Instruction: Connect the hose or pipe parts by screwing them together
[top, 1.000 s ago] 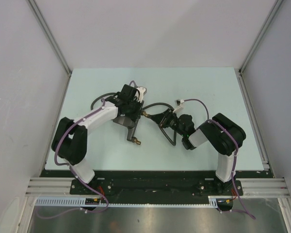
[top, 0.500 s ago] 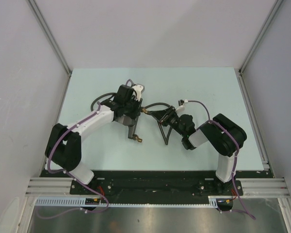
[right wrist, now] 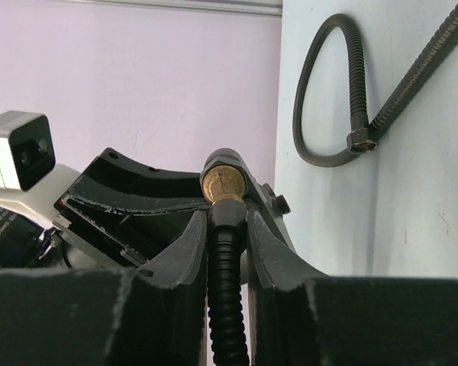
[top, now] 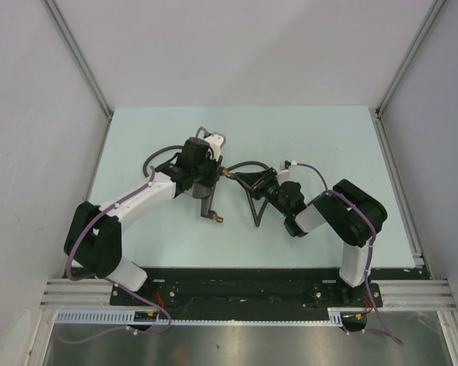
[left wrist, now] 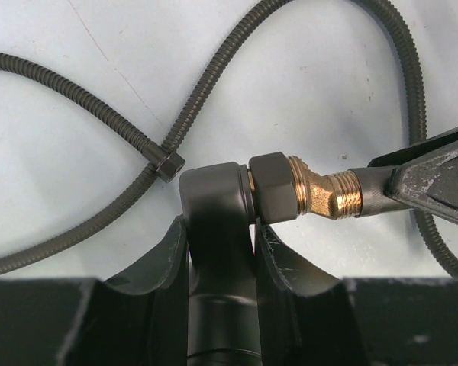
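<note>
My left gripper [left wrist: 219, 227] is shut on the dark-grey rigid fitting [left wrist: 214, 191], jaws tight on its round body. A brass elbow with a threaded tip [left wrist: 330, 195] sticks out to the right of the fitting. That tip meets the dark hose end, which my right gripper's fingers [left wrist: 435, 183] hold. In the right wrist view my right gripper [right wrist: 226, 217] is shut on the ribbed dark hose [right wrist: 227, 274] just below its brass end [right wrist: 224, 183]. From above, the left gripper [top: 204, 177] and right gripper [top: 257, 181] face each other mid-table. The fitting's other brass tip [top: 216, 219] points mostly to the right.
The rest of the hose [left wrist: 214, 69] loops over the pale table [top: 328, 137], with a small hex collar [left wrist: 166, 164] where it crosses itself. A loop [top: 154, 158] lies left of my left wrist. Grey walls and aluminium rails [top: 397, 191] border the table.
My right gripper has lifted the hose end a little. My left arm's elbow has swung out to the left while its gripper kept hold of the fitting.
</note>
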Robot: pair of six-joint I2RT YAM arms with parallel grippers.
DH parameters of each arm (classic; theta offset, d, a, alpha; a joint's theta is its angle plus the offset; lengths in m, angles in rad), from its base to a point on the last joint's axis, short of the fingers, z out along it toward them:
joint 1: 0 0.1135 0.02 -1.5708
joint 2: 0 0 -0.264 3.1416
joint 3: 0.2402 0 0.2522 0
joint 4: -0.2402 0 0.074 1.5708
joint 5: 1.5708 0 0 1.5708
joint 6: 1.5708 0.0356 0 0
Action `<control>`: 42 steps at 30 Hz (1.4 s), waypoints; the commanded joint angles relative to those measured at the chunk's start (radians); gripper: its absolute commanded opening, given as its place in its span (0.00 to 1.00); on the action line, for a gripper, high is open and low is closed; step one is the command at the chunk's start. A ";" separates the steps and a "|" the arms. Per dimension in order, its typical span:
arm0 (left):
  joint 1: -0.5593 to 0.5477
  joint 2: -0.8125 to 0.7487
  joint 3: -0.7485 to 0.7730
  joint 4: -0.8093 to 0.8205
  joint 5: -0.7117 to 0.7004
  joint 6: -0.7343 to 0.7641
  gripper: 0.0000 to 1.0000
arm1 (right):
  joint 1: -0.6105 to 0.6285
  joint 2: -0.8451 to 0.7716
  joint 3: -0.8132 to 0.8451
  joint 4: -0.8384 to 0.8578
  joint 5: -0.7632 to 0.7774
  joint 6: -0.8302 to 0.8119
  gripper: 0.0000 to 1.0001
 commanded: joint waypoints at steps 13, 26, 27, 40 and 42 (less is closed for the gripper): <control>-0.132 -0.092 0.005 0.110 0.208 -0.010 0.00 | -0.014 -0.055 -0.010 0.265 0.082 -0.042 0.19; -0.096 -0.007 0.085 -0.040 0.209 0.005 0.00 | -0.109 -0.135 -0.141 0.263 -0.050 -0.351 0.52; -0.095 -0.003 0.090 -0.053 0.208 0.011 0.00 | -0.115 -0.159 -0.145 0.265 -0.070 -0.397 0.53; 0.019 0.059 0.144 -0.235 0.201 -0.045 0.00 | 0.015 -0.629 -0.083 -0.508 -0.251 -1.814 0.57; 0.035 0.059 0.148 -0.241 0.226 -0.045 0.00 | 0.041 -0.669 -0.083 -0.594 -0.244 -1.965 0.57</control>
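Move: Both grippers stay on the parts: the left on the black manifold, the right on the hose coupling seated against the manifold's brass outlet. That outlet lies about 4 cm right of and level with the left hand, and some 4 cm left and 2 cm ahead of the right. The second outlet sits about 12 cm back from the left hand and 1 cm right. The hose loop hangs roughly 8 cm back, 5 cm right and 10 cm below the right hand. Open the right gripper to let go of the coupling while drawing it about 6 cm right with a small dip, then lift it clear some 13 cm and back about 5, rolling it about 85 degrees around its pointing axis. Keep the left grip on the manifold, bring it back and right some 7 cm, then ease it left again, sinking slightly and tipping further down. ##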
